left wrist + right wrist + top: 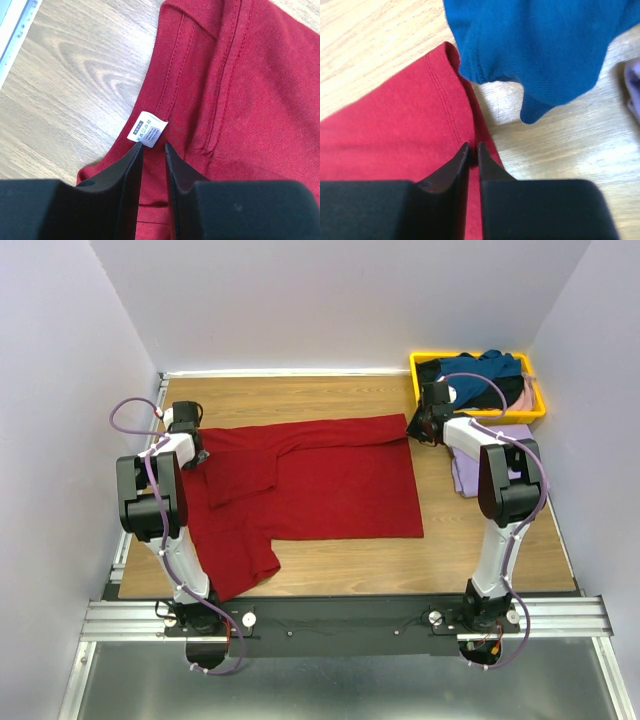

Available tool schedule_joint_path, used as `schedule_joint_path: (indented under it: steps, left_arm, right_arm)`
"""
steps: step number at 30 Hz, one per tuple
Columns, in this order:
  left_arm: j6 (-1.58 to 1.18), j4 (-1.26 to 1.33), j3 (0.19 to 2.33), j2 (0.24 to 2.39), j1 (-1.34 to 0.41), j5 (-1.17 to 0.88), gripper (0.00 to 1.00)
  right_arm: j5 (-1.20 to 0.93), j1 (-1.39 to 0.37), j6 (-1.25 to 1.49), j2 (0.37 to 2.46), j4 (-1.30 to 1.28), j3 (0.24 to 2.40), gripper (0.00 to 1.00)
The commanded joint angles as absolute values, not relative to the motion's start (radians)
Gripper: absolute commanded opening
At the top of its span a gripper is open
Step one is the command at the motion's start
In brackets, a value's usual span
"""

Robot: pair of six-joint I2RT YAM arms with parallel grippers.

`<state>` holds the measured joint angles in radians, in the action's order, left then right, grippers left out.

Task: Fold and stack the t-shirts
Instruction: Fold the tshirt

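The dark red t-shirt [320,480] lies spread on the table, its top part folded down, one sleeve hanging toward the front left. My left gripper [200,455] is low over its collar; in the left wrist view its jaws [152,144] stand a little apart over red cloth, next to the white label [147,131]. My right gripper [413,428] is at the shirt's far right corner. There its jaws [473,145] are a thin slit apart around the hem of the dark red t-shirt [395,125]. A lavender t-shirt [468,478] lies folded under the right arm.
A yellow tray [414,365] at the back right holds teal [485,370], black [495,392] and pale pink [522,395] shirts. The teal shirt [535,45] hangs over the tray's edge just beyond my right fingertips. Walls close in the table on three sides.
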<state>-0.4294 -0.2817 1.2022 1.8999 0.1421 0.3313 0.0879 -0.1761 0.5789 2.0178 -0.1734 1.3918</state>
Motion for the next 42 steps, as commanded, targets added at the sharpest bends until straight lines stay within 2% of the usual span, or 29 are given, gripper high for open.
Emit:
schedule_joint_path:
  steps: [1,4,6,14,17,24,32,42]
  left_arm:
    - [-0.436,-0.302,1.206,1.833,0.141,0.336,0.33]
    - [-0.457,-0.313,1.197,1.763,0.129,0.325,0.34]
    - [-0.471,-0.318,1.184,1.700,0.115,0.321,0.36]
    - [-0.488,-0.290,1.045,1.452,0.074,0.253,0.42]
    - [-0.492,-0.256,0.962,1.350,0.052,0.233,0.45]
    - [-0.453,-0.207,0.844,1.181,0.046,0.232,0.58]
    - [-0.425,-0.161,0.761,1.137,0.044,0.218,0.62]
    - [-0.420,-0.124,0.726,1.143,0.040,0.245,0.69]
  right_arm:
    - [0.075,-0.176,0.477,2.029,-0.247,1.462,0.25]
    - [0.081,-0.215,0.385,2.010,-0.296,1.526,0.38]
    - [0.089,-0.241,0.310,1.997,-0.322,1.563,0.41]
    - [0.003,-0.475,-0.081,2.029,-0.342,1.686,0.40]
    - [-0.080,-0.543,-0.136,2.085,-0.342,1.736,0.39]
    - [-0.176,-0.621,-0.141,2.241,-0.342,1.881,0.38]
    - [-0.210,-0.650,-0.114,2.379,-0.342,1.996,0.37]
    - [-0.204,-0.660,-0.089,2.453,-0.341,2.046,0.36]
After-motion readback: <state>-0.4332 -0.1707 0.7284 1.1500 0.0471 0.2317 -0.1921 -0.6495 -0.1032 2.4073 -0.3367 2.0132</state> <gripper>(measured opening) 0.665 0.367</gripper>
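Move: The middle of the red t-shirt's far edge strip lies about 30 cm left of the right gripper, 3 cm back and slightly lower; the yellow bin is some 12 cm ahead and 19 cm right, the purple shirt 7 cm back and 23 cm right. From the left gripper, the folded-over sleeve is about 6 cm back and 10 cm right, the collar tag at its tips, the near sleeve 29 cm back and 13 cm right. Open the right gripper part-way, clear of the red shirt's right edge, and swing it about 30 cm left in an arc above the cloth, turning it some 65 degrees counter-clockwise, then sink over the middle of the far edge strip. Lift the left gripper off the collar by about 11 cm, draw it back and right over the folded sleeve, tilt its fingers forward and open it wider. ##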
